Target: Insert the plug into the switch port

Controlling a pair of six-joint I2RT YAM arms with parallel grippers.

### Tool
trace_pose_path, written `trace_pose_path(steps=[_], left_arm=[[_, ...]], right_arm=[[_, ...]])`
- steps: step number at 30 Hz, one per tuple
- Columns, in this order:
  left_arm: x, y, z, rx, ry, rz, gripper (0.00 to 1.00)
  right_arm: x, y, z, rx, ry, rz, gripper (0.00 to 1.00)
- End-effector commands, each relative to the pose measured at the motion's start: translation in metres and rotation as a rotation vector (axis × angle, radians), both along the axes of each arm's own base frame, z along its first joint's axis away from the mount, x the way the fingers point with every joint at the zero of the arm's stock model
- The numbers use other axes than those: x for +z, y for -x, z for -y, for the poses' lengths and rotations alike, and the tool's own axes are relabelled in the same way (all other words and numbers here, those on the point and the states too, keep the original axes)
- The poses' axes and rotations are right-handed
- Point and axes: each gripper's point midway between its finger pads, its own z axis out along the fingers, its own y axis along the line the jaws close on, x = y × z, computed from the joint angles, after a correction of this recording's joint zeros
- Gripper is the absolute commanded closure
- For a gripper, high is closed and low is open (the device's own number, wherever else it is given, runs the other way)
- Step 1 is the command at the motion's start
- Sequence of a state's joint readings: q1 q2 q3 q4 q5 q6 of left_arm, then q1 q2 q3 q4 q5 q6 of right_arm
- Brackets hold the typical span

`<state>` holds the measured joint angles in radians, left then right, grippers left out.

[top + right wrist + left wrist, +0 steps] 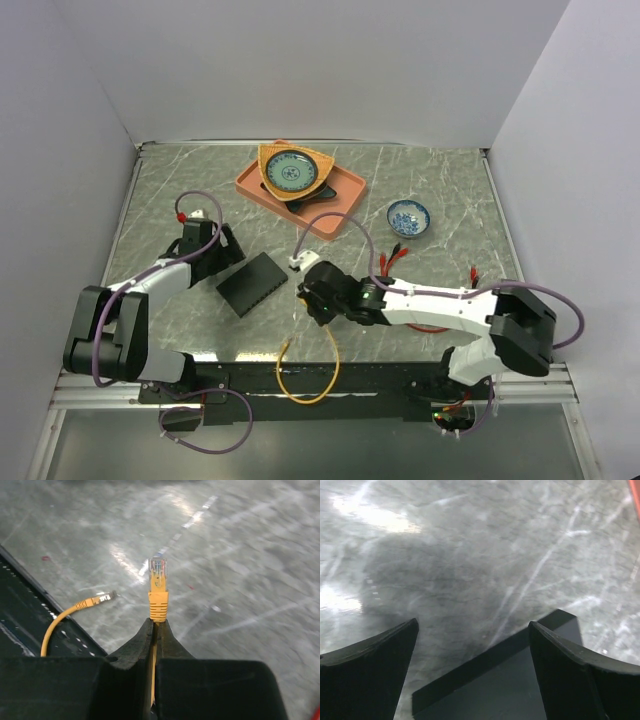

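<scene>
My right gripper [158,622] is shut on a yellow cable just behind its plug [158,586]. The plug's clear tip sticks out ahead of the fingertips, above bare table. In the top view the right gripper [305,296] sits just right of the flat black switch box [252,284]. My left gripper [473,625] is open, and its fingers straddle a corner of the box [515,680] from above. In the top view the left gripper [231,250] is at the box's far left corner. A row of small switch ports can be made out in the top view.
The cable's free end [100,599] lies near the black front rail [20,610]. An orange tray [352,190] with a plate in a yellow dish stands at the back. A blue-and-white bowl [408,216] and red-tipped leads [395,255] lie right of centre.
</scene>
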<state>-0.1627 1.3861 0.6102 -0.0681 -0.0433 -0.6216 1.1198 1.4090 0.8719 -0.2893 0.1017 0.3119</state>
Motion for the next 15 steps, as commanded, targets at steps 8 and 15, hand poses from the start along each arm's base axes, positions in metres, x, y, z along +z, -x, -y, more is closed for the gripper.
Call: trace_pose_path(steps=[8, 15], left_arm=[[-0.016, 0.03, 0.057, -0.163, 0.229, -0.095, 0.04], [-0.011, 0.028, 0.087, -0.22, 0.281, -0.075, 0.04]], right_arm=[[0.008, 0.001, -0.048, 0.075, -0.108, -0.014, 1.0], [-0.014, -0.003, -0.069, 0.083, -0.059, -0.07, 1.0]])
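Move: Behind and to the right of the open left hand lies the black switch, its middle about 6 cm back, 5 cm right and some 3 cm lower; the tray's middle is roughly 19 cm ahead and 18 cm right of that hand. From the right hand, which already holds the yellow plug, the switch's middle is about 14 cm left, 6 cm ahead and 7 cm lower. The cable's loose end lies some 9 cm back and 5 cm left of the right hand. Sweeping right about 7 cm at nearly level height, the left hand comes over the far end of the switch, fingers kept wide open, turning some 10 degrees clockwise while its left side dips. Meanwhile the right hand keeps its pinch on the plug and carries it about 4 cm left and 2 cm down towards the switch's port side. ##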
